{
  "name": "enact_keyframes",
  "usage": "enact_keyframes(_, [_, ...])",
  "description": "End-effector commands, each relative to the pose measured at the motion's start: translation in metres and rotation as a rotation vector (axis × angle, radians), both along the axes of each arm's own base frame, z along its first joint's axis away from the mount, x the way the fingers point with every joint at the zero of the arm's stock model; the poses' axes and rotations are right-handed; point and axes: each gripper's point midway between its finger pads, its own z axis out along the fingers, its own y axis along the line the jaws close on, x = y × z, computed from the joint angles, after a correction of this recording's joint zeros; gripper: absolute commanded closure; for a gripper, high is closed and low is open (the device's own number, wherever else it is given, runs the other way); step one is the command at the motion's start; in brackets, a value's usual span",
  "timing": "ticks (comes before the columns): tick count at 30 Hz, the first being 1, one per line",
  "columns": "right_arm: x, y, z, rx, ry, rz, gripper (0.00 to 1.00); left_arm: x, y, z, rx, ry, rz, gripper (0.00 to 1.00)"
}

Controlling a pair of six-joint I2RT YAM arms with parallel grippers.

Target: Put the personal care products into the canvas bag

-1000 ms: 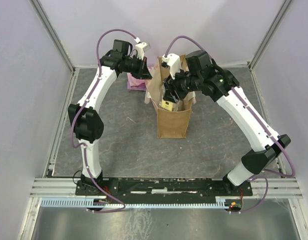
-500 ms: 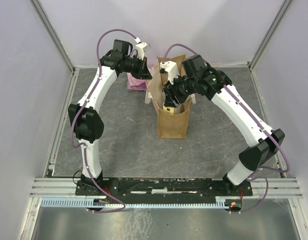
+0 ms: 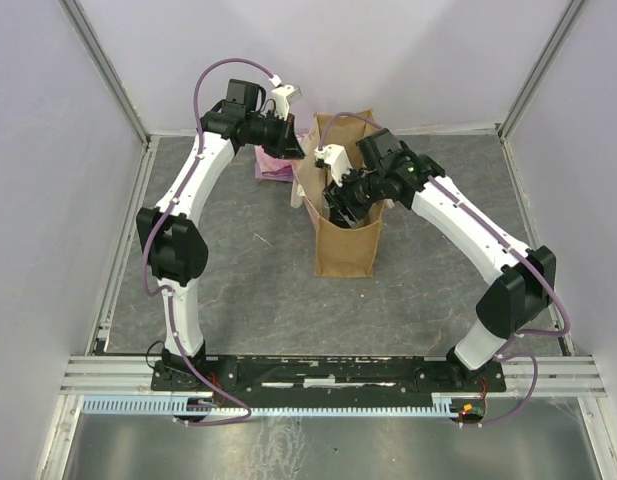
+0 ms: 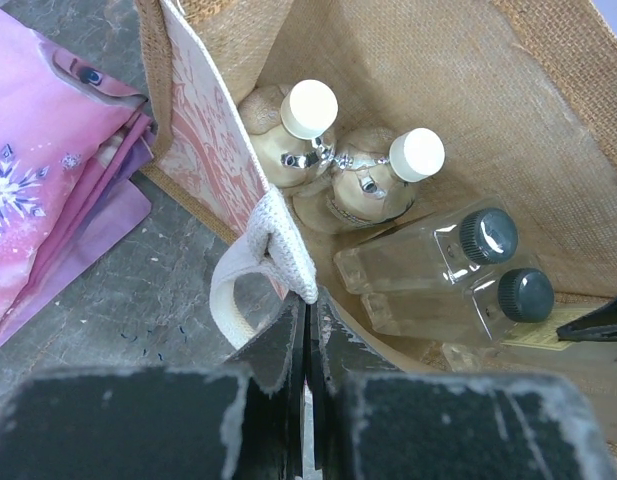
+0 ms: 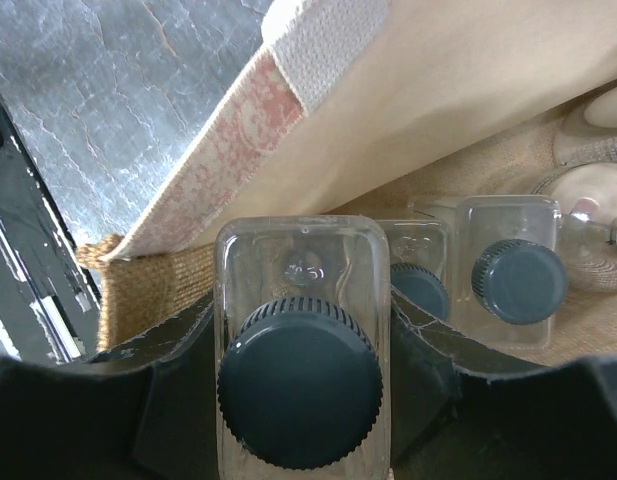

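Observation:
The tan canvas bag stands open mid-table. My left gripper is shut on its white handle at the left rim, holding the mouth open. My right gripper reaches down into the bag's mouth, shut on a squarish clear bottle with a dark cap, held cap-up between both fingers. Inside the bag lie two round bottles with white caps and two squarish dark-capped bottles. From above, the right gripper hides the bag's contents.
A flat pink packet lies on the grey table just left of the bag, under the left wrist, and also shows in the left wrist view as the pink packet. Purple walls and metal rails bound the table.
My right arm has moved down, carrying the squarish bottle into the bag's mouth. The left arm has held still on the handle.

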Motion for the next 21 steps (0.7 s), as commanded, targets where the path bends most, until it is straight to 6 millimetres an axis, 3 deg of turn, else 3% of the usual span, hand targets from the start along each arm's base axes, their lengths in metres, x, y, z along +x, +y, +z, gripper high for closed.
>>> enact_keyframes(1, [-0.011, 0.011, 0.014, 0.081, -0.012, 0.058, 1.00, 0.008, -0.002, 0.037, -0.042, -0.127, -0.025, 0.97])
enact_keyframes(10, [-0.024, 0.003, -0.017, 0.031, 0.032, 0.062, 1.00, 0.008, -0.001, 0.035, -0.037, -0.124, -0.020, 0.97])
enact_keyframes(21, [-0.038, 0.007, -0.075, -0.069, -0.020, 0.085, 1.00, 0.010, 0.002, 0.034, -0.024, -0.128, -0.005, 0.97])
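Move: The right hand holds a dark-capped clear bottle in the canvas bag's mouth; the free spot at the bag's near end is about 14 cm below it and 1 cm back. The nearer of the two dark-capped bottles already inside stands some 5 cm ahead, the nearer white-capped bottle about 12 cm ahead and 1 cm left, both roughly 14 cm lower. The left hand, on the strap, has that free spot 13 cm back, 8 cm right and 16 cm below. Still pinching the clear bottle between its fingers, the right hand lowers it about 8 cm, almost straight down into the near end of the canvas bag beside the dark-capped bottles, easing roughly 1 cm back and tipping its left side down by about 5 degrees. The left hand stays put, keeping its grip on the strap at the bag's left rim. ##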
